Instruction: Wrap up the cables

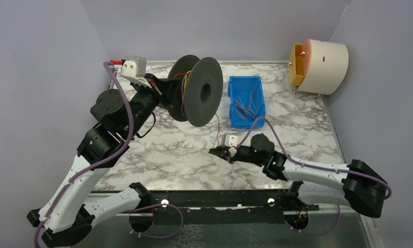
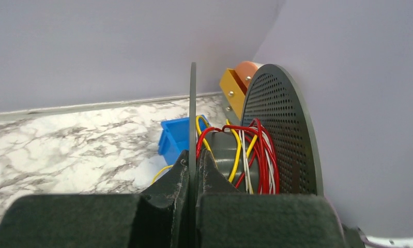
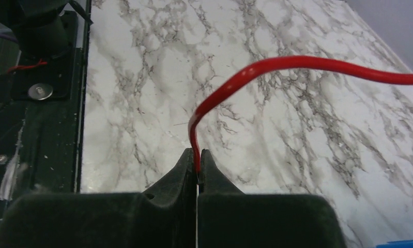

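Observation:
A black spool (image 1: 201,93) is held upright above the table at the back. My left gripper (image 1: 160,88) is shut on the thin edge of its near flange (image 2: 193,113), one finger on each side. Red, yellow and white cables (image 2: 256,155) lie wound loosely round the hub between the flanges. One red cable (image 1: 217,129) hangs from the spool down to my right gripper (image 1: 217,151), which sits low over the marble table. In the right wrist view that gripper (image 3: 197,154) is shut on the end of the red cable (image 3: 297,64), which arcs up and off to the right.
A blue bin (image 1: 245,79) with several thin wires inside stands right of the spool. A white drum on an orange bracket (image 1: 320,64) sits at the back right corner by the wall. Grey walls close in three sides. A black rail (image 1: 219,199) runs along the near edge.

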`<control>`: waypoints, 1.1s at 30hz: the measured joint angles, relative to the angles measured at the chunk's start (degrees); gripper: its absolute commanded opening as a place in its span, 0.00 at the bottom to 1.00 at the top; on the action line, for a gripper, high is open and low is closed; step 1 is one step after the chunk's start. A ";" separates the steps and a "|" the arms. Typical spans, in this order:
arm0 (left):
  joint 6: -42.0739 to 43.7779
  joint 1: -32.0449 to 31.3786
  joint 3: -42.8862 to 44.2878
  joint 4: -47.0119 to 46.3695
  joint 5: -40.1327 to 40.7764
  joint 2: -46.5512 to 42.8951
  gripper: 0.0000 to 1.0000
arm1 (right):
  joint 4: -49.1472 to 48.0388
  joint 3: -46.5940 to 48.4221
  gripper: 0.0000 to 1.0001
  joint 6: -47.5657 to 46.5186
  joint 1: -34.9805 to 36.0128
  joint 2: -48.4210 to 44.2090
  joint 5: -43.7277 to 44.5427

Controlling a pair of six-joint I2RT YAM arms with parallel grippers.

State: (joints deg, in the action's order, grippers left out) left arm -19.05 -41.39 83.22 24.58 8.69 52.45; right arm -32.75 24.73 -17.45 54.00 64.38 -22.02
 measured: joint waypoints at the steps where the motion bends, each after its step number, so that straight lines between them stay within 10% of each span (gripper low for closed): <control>1: -0.46 0.00 -0.92 -0.92 2.10 -0.07 0.00 | -0.04 0.00 0.01 0.61 1.53 0.31 1.38; 16: 0.85 0.00 -10.64 -6.51 25.44 3.87 0.00 | 12.83 12.68 0.01 9.84 20.81 2.97 16.57; 33: 6.12 -0.37 -16.17 -8.39 28.89 12.31 0.00 | 45.81 36.30 0.01 17.25 24.68 4.39 24.22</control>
State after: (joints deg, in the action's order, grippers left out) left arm -12.93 -41.76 67.05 16.19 37.58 64.75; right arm 13.06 61.04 -0.21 78.67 68.77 2.20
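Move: The left hand holds the left flange rim of the cable spool high over the table. The spool's middle is about 7 cm to its right, 4 cm ahead and roughly level. The blue bin is some 21 cm ahead, 24 cm right and 45 cm below. From the right hand, which pinches the red cable, the spool is about 32 cm above, 9 cm ahead and 3 cm left, and the bin about 27 cm ahead, 15 cm right and 14 cm below. Down and forward goes the left hand with the spool, sinking about 15 cm while turning counter-clockwise nearly 30 degrees and rolling its left side up. Meanwhile the right hand, still pinching the red cable, draws back towards the bases and to the left; it dips slightly, then rises some 10 cm, bringing the cable round the near side below the spool. ##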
